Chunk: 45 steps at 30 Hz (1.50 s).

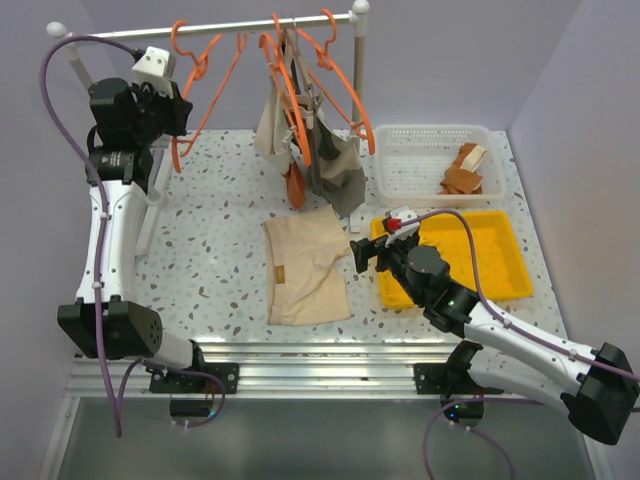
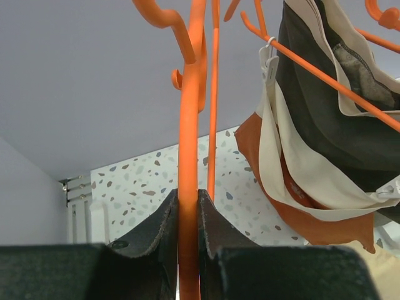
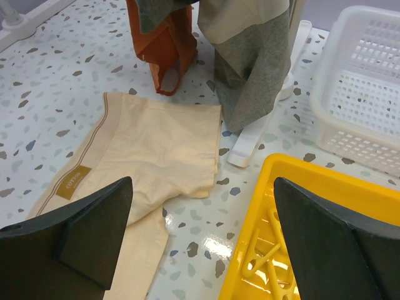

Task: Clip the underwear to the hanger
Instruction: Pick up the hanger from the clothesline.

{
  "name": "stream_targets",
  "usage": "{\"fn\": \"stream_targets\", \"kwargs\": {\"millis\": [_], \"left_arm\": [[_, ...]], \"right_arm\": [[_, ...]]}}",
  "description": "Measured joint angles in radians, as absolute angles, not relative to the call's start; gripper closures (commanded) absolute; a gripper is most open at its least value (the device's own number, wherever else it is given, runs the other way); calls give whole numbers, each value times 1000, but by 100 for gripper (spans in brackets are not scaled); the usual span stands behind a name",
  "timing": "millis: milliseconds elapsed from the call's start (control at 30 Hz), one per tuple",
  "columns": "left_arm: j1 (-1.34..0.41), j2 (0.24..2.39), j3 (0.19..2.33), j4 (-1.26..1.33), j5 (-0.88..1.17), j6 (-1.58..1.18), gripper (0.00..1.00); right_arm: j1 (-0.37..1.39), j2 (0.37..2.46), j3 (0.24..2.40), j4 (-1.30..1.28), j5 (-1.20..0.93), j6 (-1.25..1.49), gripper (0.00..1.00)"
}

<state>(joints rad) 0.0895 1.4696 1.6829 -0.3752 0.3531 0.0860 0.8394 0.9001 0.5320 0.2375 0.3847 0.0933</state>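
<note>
The cream-beige underwear [image 1: 305, 265] lies flat on the speckled table, also seen in the right wrist view [image 3: 156, 150]. An empty orange hanger [image 1: 200, 100] hangs at the left end of the rail. My left gripper [image 1: 180, 115] is raised to it and shut on its shoulder arm; in the left wrist view the orange hanger [image 2: 189, 125] runs straight up between the closed jaws of the left gripper [image 2: 189, 237]. My right gripper [image 1: 365, 255] hovers low at the underwear's right edge. In its own view the right gripper [image 3: 203, 231] stands wide open, holding nothing.
Other orange hangers carry dark and pale garments [image 1: 320, 150] on the rail [image 1: 220, 27]. A yellow tray [image 1: 500, 270] with yellow clips [image 3: 262, 262] sits right of the underwear. Behind it is a white basket [image 1: 430, 135] holding brown cloth.
</note>
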Motion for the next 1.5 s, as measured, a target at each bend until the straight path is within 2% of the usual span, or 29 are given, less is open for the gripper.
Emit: {"fn": "stream_targets", "kwargs": {"millis": [733, 1000, 1167, 1500], "left_arm": [[89, 1314, 1493, -123, 284, -99, 100], [91, 1101, 1175, -76, 252, -150, 100], [91, 890, 976, -41, 246, -197, 100], [90, 530, 568, 73, 238, -334, 100]], "right_arm": [[839, 900, 532, 237, 402, 93, 1], [839, 910, 532, 242, 402, 93, 1], [839, 954, 533, 238, 418, 89, 1], [838, 987, 611, 126, 617, 109, 1]]}}
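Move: The left hand already grips the orange hanger, whose hook sits on the clothesline rod roughly 11 cm ahead and 12 cm above. The beige underwear lies flat about 16 cm back, 26 cm right and 40 cm below; the hanging bags are some 26 cm right and 9 cm ahead, about 9 cm lower. From the empty right hand, the underwear is about 4 cm ahead, 15 cm left and 21 cm below, with the yellow bin's middle 4 cm ahead and 19 cm right. Still pinching the orange hanger, the left hand raises it about 4 cm to clear the hook from the rod, then draws it back some 17 cm, sinking well below where it began and rolling left side down by about 20 degrees. Late on, the open right hand shifts slightly right and forward towards the yellow bin, turning clockwise. ##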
